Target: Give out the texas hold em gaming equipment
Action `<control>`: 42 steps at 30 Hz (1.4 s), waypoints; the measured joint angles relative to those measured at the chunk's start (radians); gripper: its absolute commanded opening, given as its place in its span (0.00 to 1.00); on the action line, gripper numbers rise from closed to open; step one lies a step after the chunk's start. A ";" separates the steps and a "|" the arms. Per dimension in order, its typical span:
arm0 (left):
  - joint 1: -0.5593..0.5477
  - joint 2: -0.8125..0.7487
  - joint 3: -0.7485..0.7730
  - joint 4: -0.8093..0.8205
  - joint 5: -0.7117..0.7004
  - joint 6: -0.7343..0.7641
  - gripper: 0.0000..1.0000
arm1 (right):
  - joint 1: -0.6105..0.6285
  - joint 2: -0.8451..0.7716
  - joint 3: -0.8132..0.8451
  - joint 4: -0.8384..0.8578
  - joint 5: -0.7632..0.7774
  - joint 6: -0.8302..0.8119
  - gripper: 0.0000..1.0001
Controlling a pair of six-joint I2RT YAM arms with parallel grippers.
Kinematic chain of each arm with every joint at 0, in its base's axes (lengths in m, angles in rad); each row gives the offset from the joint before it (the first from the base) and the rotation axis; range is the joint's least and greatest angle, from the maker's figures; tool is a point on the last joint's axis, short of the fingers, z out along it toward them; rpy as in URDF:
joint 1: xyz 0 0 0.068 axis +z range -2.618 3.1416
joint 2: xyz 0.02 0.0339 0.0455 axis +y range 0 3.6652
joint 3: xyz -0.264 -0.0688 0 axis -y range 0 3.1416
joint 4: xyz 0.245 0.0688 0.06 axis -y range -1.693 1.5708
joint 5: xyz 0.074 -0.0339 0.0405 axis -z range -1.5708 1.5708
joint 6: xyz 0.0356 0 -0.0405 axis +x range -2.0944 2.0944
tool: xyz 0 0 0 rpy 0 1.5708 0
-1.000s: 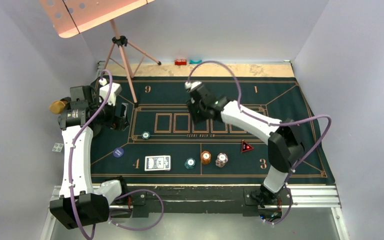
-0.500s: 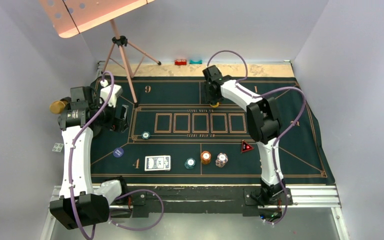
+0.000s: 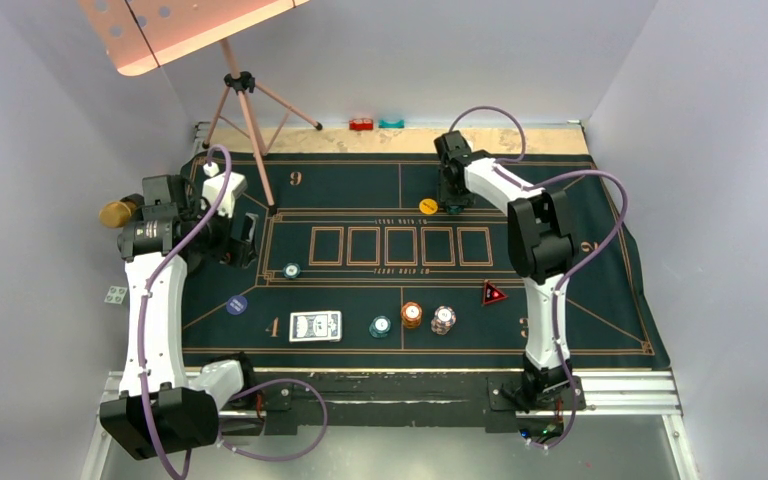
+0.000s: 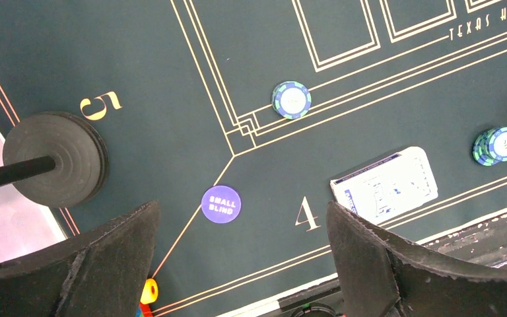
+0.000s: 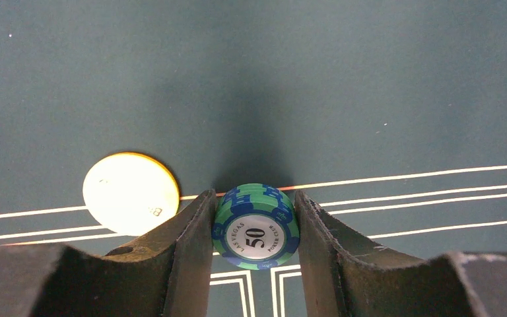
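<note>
My right gripper (image 5: 255, 228) is shut on a small stack of teal chips (image 5: 256, 226) marked 50, low over the far part of the mat (image 3: 360, 180), with the chips (image 3: 452, 205) just right of a flat yellow disc (image 3: 427, 206). The left gripper (image 4: 244, 218) hangs open and empty above the blue "small blind" disc (image 4: 221, 204). Along the near edge lie the playing cards (image 3: 316, 326), another teal stack (image 3: 381, 326), an orange stack (image 3: 412, 315), a white-red stack (image 3: 444, 320) and the red triangle marker (image 3: 494, 293). One teal chip (image 3: 292, 271) sits left of the card boxes.
A tripod (image 3: 245, 110) stands at the mat's far left, and the round foot (image 4: 56, 158) of another stand rests near the "5". Small red (image 3: 362, 125) and teal (image 3: 392, 123) blocks sit beyond the mat's far edge. White walls close in on both sides.
The right arm has swung from the middle of the mat to the far side with the teal chips and shifted right of the yellow disc. The left arm has stayed still.
</note>
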 measured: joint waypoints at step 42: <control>0.000 -0.016 0.000 -0.028 -0.007 0.030 1.00 | 0.706 -0.587 -0.537 0.050 -0.128 0.005 0.91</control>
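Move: The right hand still pinches teal chips down at the mat, with the yellow button about 6 cm to its left and 1 cm ahead. The teal stack it goes for next lies some 30 cm back and 18 cm left; the orange stack is about 27 cm back and 11 left, the card deck about 30 back and 32 left, all near the hand's height. From the left hand, the teal stack is roughly 6 cm back, 23 right and 17 below. Right fingers release the chips, lift, then swing about 28 cm back and 19 left towards the teal stack. ##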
